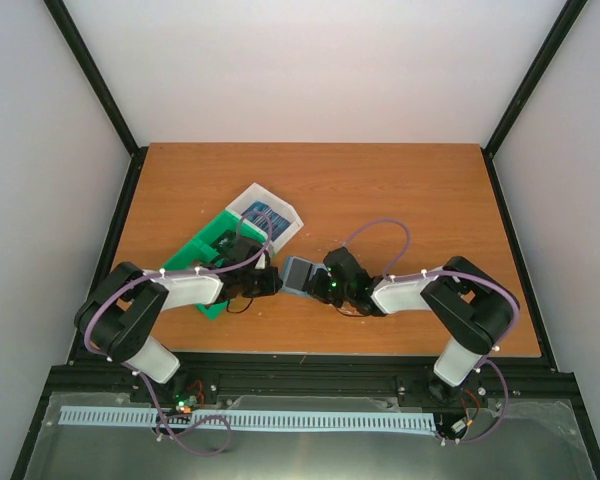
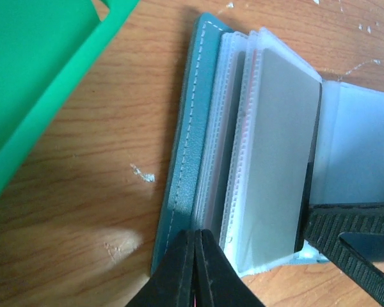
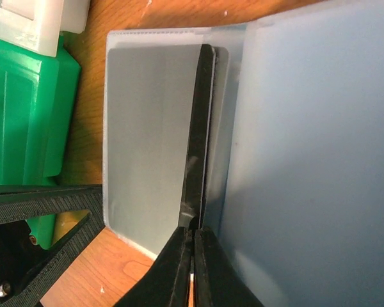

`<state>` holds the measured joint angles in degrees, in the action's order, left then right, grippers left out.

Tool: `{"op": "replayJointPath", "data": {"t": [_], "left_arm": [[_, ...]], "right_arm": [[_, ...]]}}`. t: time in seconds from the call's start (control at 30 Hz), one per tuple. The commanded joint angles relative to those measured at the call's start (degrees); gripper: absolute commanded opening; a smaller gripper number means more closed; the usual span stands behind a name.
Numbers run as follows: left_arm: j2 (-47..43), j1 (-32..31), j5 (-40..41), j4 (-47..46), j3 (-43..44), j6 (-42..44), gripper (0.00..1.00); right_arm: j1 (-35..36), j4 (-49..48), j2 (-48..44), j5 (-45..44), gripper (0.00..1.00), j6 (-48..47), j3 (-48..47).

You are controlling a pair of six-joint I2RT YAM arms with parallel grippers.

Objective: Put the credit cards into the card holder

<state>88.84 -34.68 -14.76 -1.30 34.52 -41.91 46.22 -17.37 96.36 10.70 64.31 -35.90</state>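
The teal card holder [image 1: 298, 273] lies open on the table between both grippers. In the left wrist view its cover [image 2: 185, 141] sits at the left, with clear plastic sleeves [image 2: 275, 153] fanned up beside it. My left gripper [image 2: 199, 238] is shut on the holder's near edge, where the first sleeves meet the cover. My right gripper [image 3: 193, 235] is shut on a dark credit card [image 3: 198, 134]. That card is mostly inside a grey-looking clear sleeve [image 3: 147, 141], with only a dark strip sticking out. More credit cards [image 1: 265, 213], blue ones, lie in the white bin.
A green bin [image 1: 205, 262] sits just left of the holder, under my left arm, and its rim [image 2: 64, 83] is close to the cover. The white bin [image 1: 283, 230] stands behind it. The right gripper's fingers [image 2: 352, 233] show at the holder's far side in the left wrist view.
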Motion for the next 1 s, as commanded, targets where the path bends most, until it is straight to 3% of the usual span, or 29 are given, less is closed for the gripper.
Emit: {"op": "replayJointPath", "data": {"t": [0.0,0.2,0.33,0.43,0.63,0.97], "left_arm": [[-2.2,-0.38,-1.49,2.94,1.25,1.1,0.07],[-5.97,-0.39,-0.53,7.33,5.31,2.78,0.31],[-7.43,-0.39,-0.4,8.93,6.69,1.99,0.52],[-6.26,-0.18,0.01,10.08,7.72,0.47,0.63],[-3.24,0.22,0.43,9.63,7.38,-3.24,0.72],[0.57,1.75,-3.51,5.92,6.34,-4.9,0.74]], "right_arm": [[0.36,5.58,-4.31,-4.12,0.06,-2.89,-1.36],[0.34,23.56,-10.91,-10.29,0.16,-8.74,-4.81],[0.36,31.69,-10.78,-11.54,0.24,-12.36,-8.12],[0.36,34.92,-9.17,-11.81,0.27,-14.81,-10.92],[0.36,37.26,-2.74,-9.67,0.27,-19.31,-17.01],[0.28,46.71,0.88,-19.04,0.28,-18.24,-20.51]]}}
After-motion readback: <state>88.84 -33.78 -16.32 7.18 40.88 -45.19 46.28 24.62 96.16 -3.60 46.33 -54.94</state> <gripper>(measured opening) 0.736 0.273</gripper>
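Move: My left fingertips, shut, are at the near left corner of the open card holder; the left page with its grey card has its middle about 4 cm to their right, 2 cm ahead. My right fingertips are at the near end of that card's black strip, with the empty right page centred some 5 cm to their right and 2 cm ahead, the left page 3 cm left and 2 cm ahead. The green tray's middle lies about 10 cm left of my left hand and 8 cm ahead. I take both hands off the holder. My right hand hops up about 4 cm and over the spine, sinks again some 5 cm to the right over the near part of the empty right page, parting its fingers a little and tipping some 30 degrees so they point almost straight down. My left hand comes free of the sleeves' left edge, rises 5 cm, spreads its fingers wide and sinks most of the way back over the near left corner. ##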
